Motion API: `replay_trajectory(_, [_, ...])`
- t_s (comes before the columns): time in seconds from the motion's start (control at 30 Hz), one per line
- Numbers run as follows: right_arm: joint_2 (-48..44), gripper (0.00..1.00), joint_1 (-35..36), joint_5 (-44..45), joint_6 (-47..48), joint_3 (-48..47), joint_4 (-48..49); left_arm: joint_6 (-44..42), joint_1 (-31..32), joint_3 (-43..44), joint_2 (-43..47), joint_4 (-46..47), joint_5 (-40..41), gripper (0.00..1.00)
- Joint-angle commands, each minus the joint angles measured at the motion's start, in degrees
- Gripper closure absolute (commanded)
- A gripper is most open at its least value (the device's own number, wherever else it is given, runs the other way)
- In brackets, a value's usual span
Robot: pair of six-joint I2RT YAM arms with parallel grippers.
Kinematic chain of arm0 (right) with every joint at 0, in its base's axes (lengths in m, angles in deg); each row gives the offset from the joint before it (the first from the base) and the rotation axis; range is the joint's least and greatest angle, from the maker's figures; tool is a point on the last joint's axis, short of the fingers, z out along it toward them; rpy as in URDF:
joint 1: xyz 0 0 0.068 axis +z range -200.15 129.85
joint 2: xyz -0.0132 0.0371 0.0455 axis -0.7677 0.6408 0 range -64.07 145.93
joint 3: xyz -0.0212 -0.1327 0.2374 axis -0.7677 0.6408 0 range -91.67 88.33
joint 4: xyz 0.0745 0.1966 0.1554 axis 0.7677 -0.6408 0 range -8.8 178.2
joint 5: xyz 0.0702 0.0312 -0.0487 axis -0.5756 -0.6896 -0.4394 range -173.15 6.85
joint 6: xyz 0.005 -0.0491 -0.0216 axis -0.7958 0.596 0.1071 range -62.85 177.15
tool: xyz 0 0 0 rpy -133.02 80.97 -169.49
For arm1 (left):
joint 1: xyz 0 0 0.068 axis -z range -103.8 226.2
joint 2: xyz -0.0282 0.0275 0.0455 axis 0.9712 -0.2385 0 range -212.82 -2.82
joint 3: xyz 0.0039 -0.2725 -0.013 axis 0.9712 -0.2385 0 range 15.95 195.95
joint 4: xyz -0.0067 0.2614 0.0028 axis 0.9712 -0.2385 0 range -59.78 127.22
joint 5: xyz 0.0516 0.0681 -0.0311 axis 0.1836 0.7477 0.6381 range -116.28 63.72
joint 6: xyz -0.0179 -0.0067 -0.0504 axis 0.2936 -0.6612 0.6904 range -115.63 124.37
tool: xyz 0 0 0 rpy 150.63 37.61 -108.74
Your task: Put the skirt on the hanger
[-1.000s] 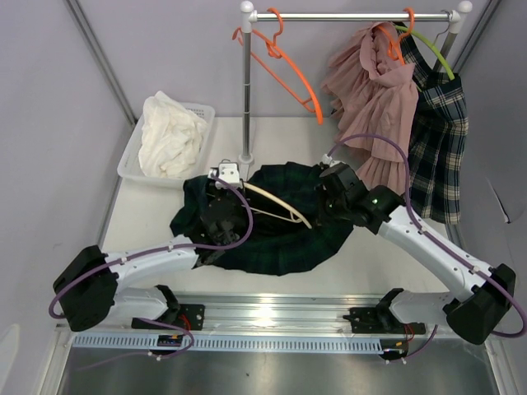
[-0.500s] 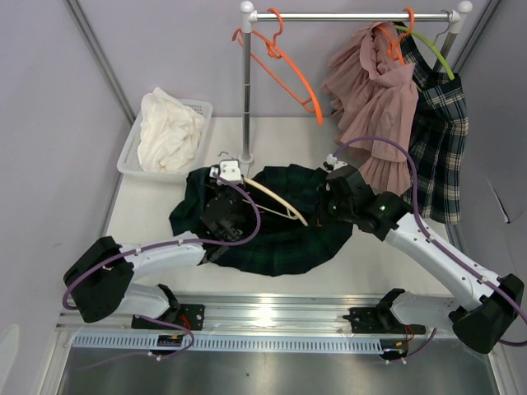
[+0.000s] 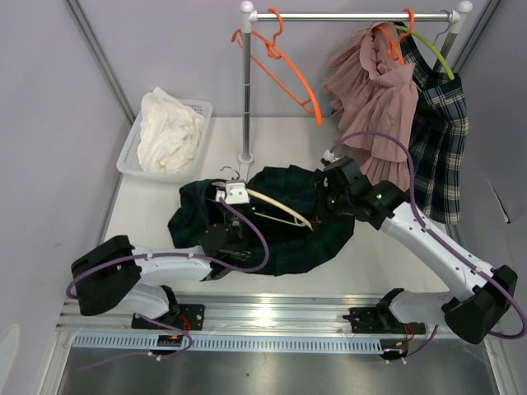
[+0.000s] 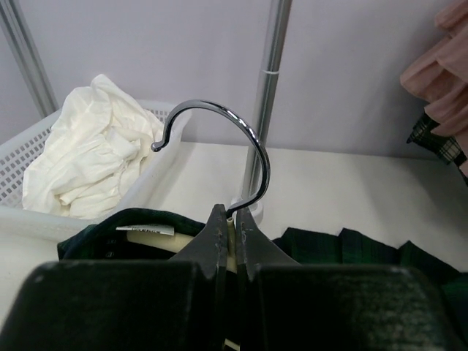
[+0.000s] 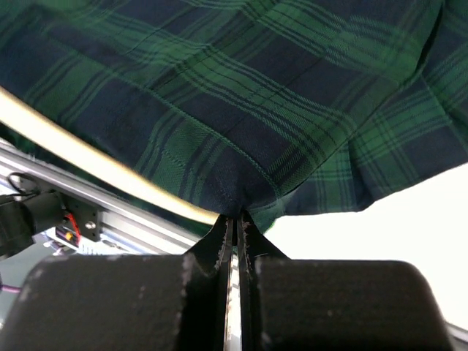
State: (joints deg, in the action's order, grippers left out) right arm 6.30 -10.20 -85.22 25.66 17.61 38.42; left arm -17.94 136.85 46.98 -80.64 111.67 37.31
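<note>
A dark green plaid skirt [image 3: 288, 234] lies on the table between my arms. A cream hanger [image 3: 276, 206] with a chrome hook [image 4: 241, 142] is held up above the table, one arm under the fabric. My left gripper [image 4: 234, 219] is shut on the hanger's neck just below the hook; it sits at the skirt's left part in the top view [image 3: 230, 202]. My right gripper [image 5: 236, 217] is shut on the skirt's edge [image 5: 241, 197] and holds it raised beside the hanger's cream arm [image 5: 95, 157]; in the top view it is at the skirt's right side [image 3: 329, 206].
A white basket [image 3: 128, 160] with white cloth [image 3: 169, 132] stands at the back left. A clothes rail [image 3: 346, 16] on a pole [image 3: 245, 90] stands behind, with orange hangers [image 3: 284, 70], a pink garment [image 3: 375, 99] and a plaid dress [image 3: 436, 140].
My left gripper has drawn the hanger's neck slightly nearer. My right gripper has risen a little with the skirt's edge. The skirt has kept about the same shape between the arms.
</note>
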Motion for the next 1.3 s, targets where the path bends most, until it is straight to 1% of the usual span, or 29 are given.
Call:
replay_trajectory(0.0, [0.47,1.00,-0.04,-1.98,-1.47,-3.20,4.07,-8.10,3.86,-0.97,-2.15,9.21,0.39,1.00])
replay_trajectory(0.13, [0.12,1.00,1.45,1.96,-2.18,-4.25,3.29,-8.46,8.34,-1.23,-1.46,8.78,-1.62,1.00])
replay_trajectory(0.2, [-0.23,1.00,2.06,5.12,-2.44,-5.48,1.97,-6.71,9.49,-0.71,0.03,3.09,-3.20,1.00])
replay_trajectory(0.23, [-0.41,1.00,3.11,6.88,-2.70,-7.31,1.18,-1.74,9.93,-0.62,2.65,-0.76,-6.00,1.00])
replay_trajectory(0.27, [-0.84,1.00,3.47,9.42,-2.79,-8.29,-0.04,1.96,9.85,0.17,4.59,-6.28,-8.03,1.00])
replay_trajectory(0.3, [-1.11,1.00,3.82,10.23,-2.97,-9.17,-0.49,5.31,9.93,0.70,6.52,-16.61,-10.22,1.00])
replay_trajectory(0.33, [-1.55,1.00,4.35,10.85,-3.49,-10.65,-0.84,9.34,9.93,0.62,9.85,-18.97,-13.98,1.00])
replay_trajectory(0.4, [-2.86,1.00,5.31,13.66,-3.93,-12.42,-2.33,11.48,10.20,-0.43,12.42,-21.97,-16.03,1.00])
replay_trajectory(0.43, [-3.22,1.00,5.93,14.54,-4.54,-14.34,-2.95,13.15,10.20,-0.27,14.61,-23.99,-19.70,1.00])
replay_trajectory(0.5, [-3.92,1.00,7.60,16.82,-4.90,-16.46,-4.44,14.13,10.20,1.48,16.29,-28.29,-24.37,1.00])
replay_trajectory(0.53, [-3.92,1.00,8.13,17.61,-4.99,-17.51,-4.97,15.44,10.20,2.10,16.91,-33.62,-27.44,1.00])
replay_trajectory(0.57, [-3.75,1.00,9.35,18.32,-5.42,-20.13,-6.11,16.06,10.20,3.67,18.13,-36.37,-33.30,1.00])
replay_trajectory(0.63, [-3.31,1.00,10.68,21.04,-5.52,-22.52,-6.99,18.52,10.20,5.36,19.19,-42.43,-39.48,1.00])
replay_trajectory(0.7, [-2.70,1.00,11.91,22.88,-5.43,-25.42,-8.22,20.80,10.11,9.38,19.81,-48.05,-50.71,1.00])
replay_trajectory(0.73, [-2.43,1.00,12.09,23.50,-5.43,-26.04,-8.23,21.33,10.11,9.40,19.81,-49.83,-50.76,1.00])
replay_trajectory(0.8, [-1.99,1.00,12.18,24.21,-5.17,-27.10,-8.58,21.78,10.02,10.98,19.38,-52.73,-56.70,1.00])
replay_trajectory(0.9, [-1.12,1.00,12.00,25.70,-4.99,-26.67,-8.05,24.23,9.24,12.13,18.59,-56.96,-61.38,1.00])
replay_trajectory(0.97, [-0.32,1.00,11.56,26.94,-4.81,-25.79,-7.79,25.11,8.62,12.04,18.50,-58.10,-62.18,1.00])
replay_trajectory(1.03, [0.38,1.00,10.51,26.76,-4.38,-23.86,-7.00,25.99,7.91,11.25,18.93,-57.93,-59.66,1.00])
replay_trajectory(1.07, [0.56,1.00,10.07,26.33,-4.20,-23.16,-6.04,26.26,7.83,9.94,19.11,-57.76,-56.68,1.00])
replay_trajectory(1.1, [0.73,1.00,9.37,25.80,-4.20,-22.45,-5.68,26.87,7.22,9.32,19.20,-58.10,-51.17,1.00])
replay_trajectory(1.17, [0.65,1.00,7.26,24.49,-3.50,-20.26,-4.63,27.66,5.99,7.66,19.90,-58.37,-46.57,1.00])
replay_trajectory(1.2, [0.56,1.00,6.47,24.30,-3.32,-19.47,-4.54,28.62,4.67,6.60,20.25,-58.55,-42.45,1.00])
replay_trajectory(1.27, [-0.23,1.00,3.76,24.13,-2.80,-16.84,-4.45,30.55,2.13,4.41,22.09,-58.46,-41.01,1.00])
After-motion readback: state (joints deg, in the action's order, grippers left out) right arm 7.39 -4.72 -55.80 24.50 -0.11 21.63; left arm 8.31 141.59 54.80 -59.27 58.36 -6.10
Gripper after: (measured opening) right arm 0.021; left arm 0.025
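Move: The right hand already pinches the skirt's right waistband corner; the hanger's right end lies about 3 cm back, 1 cm left and 2 cm below it. The pink dress hangs some 15 cm right and 20 cm ahead. From the left hand, shut on the hook's stem, that corner is roughly 25 cm right, 10 cm back and 5 cm lower; the rack post's foot is 12 cm ahead, 3 cm right, the white basket 18 cm ahead, 22 cm left. Keeping its pinch on the waistband corner, the right hand dips slightly, lifts about 10 cm while drawing right, then eases down a little. The left hand, still gripping the hanger at its hook, swings right and back towards the held corner, some 15 cm in all, arching up and partly down again as it turns about 50 degrees clockwise. ##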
